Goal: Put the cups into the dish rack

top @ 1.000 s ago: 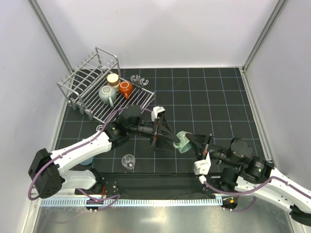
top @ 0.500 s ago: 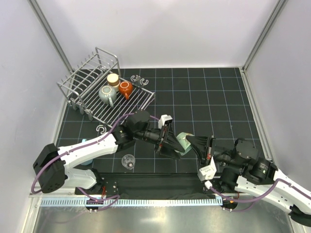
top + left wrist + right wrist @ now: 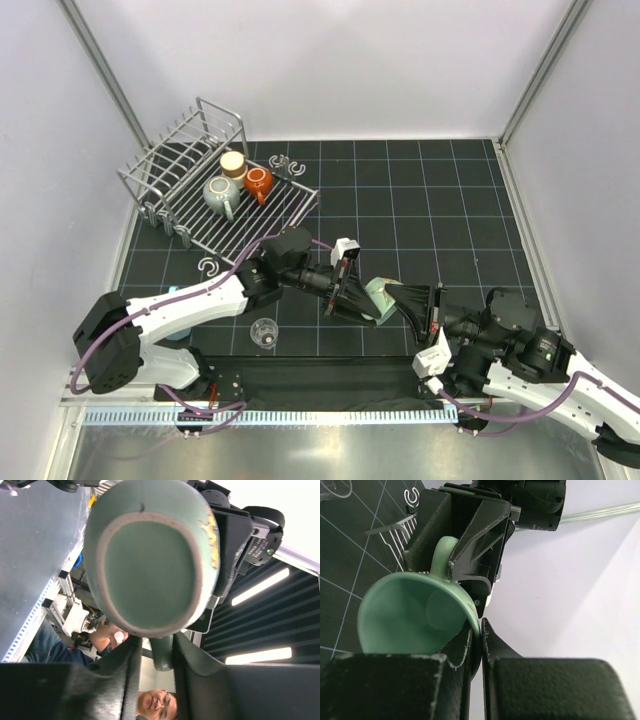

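The mint green cup [image 3: 378, 296] hangs in the air between both grippers at the table's front middle. My right gripper [image 3: 392, 300] is shut on its rim, one finger inside the bowl [image 3: 410, 612] and one outside [image 3: 480, 630]. My left gripper [image 3: 360, 302] reaches in from the left, and its fingers straddle the cup's handle [image 3: 162, 657] with a gap still showing on one side [image 3: 155, 655]. The dish rack [image 3: 180, 215] at the back left holds a grey mug [image 3: 220, 195], an orange-red cup [image 3: 258, 182] and a beige cup [image 3: 232, 163].
A clear glass [image 3: 264, 333] stands near the front edge under the left arm. A light blue cup [image 3: 175, 330] peeks out beside the left arm. Small grey clips lie right of the rack [image 3: 285, 165] and in front of it [image 3: 208, 265].
My left gripper has moved right and forward to the cup and now has its fingers around the handle. My right gripper has drawn slightly back with the cup in it.
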### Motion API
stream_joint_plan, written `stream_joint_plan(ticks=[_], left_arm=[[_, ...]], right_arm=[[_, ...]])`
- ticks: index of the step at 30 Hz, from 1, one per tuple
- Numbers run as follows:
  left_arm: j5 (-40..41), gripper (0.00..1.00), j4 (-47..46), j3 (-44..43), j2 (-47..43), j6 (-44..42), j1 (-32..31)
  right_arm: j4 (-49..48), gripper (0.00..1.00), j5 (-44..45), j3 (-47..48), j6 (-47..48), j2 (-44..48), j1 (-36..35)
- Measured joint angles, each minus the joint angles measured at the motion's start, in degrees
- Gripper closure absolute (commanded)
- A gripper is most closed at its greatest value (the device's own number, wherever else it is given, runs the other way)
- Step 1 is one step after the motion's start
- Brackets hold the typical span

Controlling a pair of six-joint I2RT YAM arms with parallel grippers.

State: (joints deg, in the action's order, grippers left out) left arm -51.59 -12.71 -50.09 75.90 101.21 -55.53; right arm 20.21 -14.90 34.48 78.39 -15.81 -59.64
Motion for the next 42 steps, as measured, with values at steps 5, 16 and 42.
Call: stream_joint_plan(ticks=[5,16,42], left_arm=[[-0.4,1.0,-1.7,0.0,0.5,1.8,-0.1],[0.1,1.0,0.6,-0.5,1.1,-2.1,-0.1],[55.2,1.0,48.9,-17.1,-6.3,-64.5,8.9]], right_arm=[[0.9,0.96,-0.8,-0.3,0.4,1.5,0.0],[1.7,0.65,-0.2,-0.9,-0.5,1.7,0.0],[0.8,0.0,32.7,9.1,-55.4,-4.2,0.0]])
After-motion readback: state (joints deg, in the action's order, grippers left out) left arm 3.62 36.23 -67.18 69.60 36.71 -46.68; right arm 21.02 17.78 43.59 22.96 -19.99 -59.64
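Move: Just beyond the left fingertips the green cup waits, its handle already between the still-open fingers: its middle is about 5 cm ahead, 2 cm right and level. The rack's open front tray lies roughly 30 cm ahead of the left hand, 22 cm left and 18 cm below, the orange cup 40 cm ahead and 24 cm left. The clear glass stands 4 cm ahead, 21 cm left, well below. From the right hand, the green cup's middle is some 3 cm left, 3 cm back, 3 cm below. Closing on the handle, the left fingers pinch it while the right hand keeps its hold on the rim. The right hand then opens wide, lets go and backs off about 8 cm right and forward, swinging its fingers forward-left. The left carries the cup some 17 cm forward, 12 cm left and 6 cm down towards the rack, quickening and turning about 80 degrees until its fingers slant down and forward-right. ##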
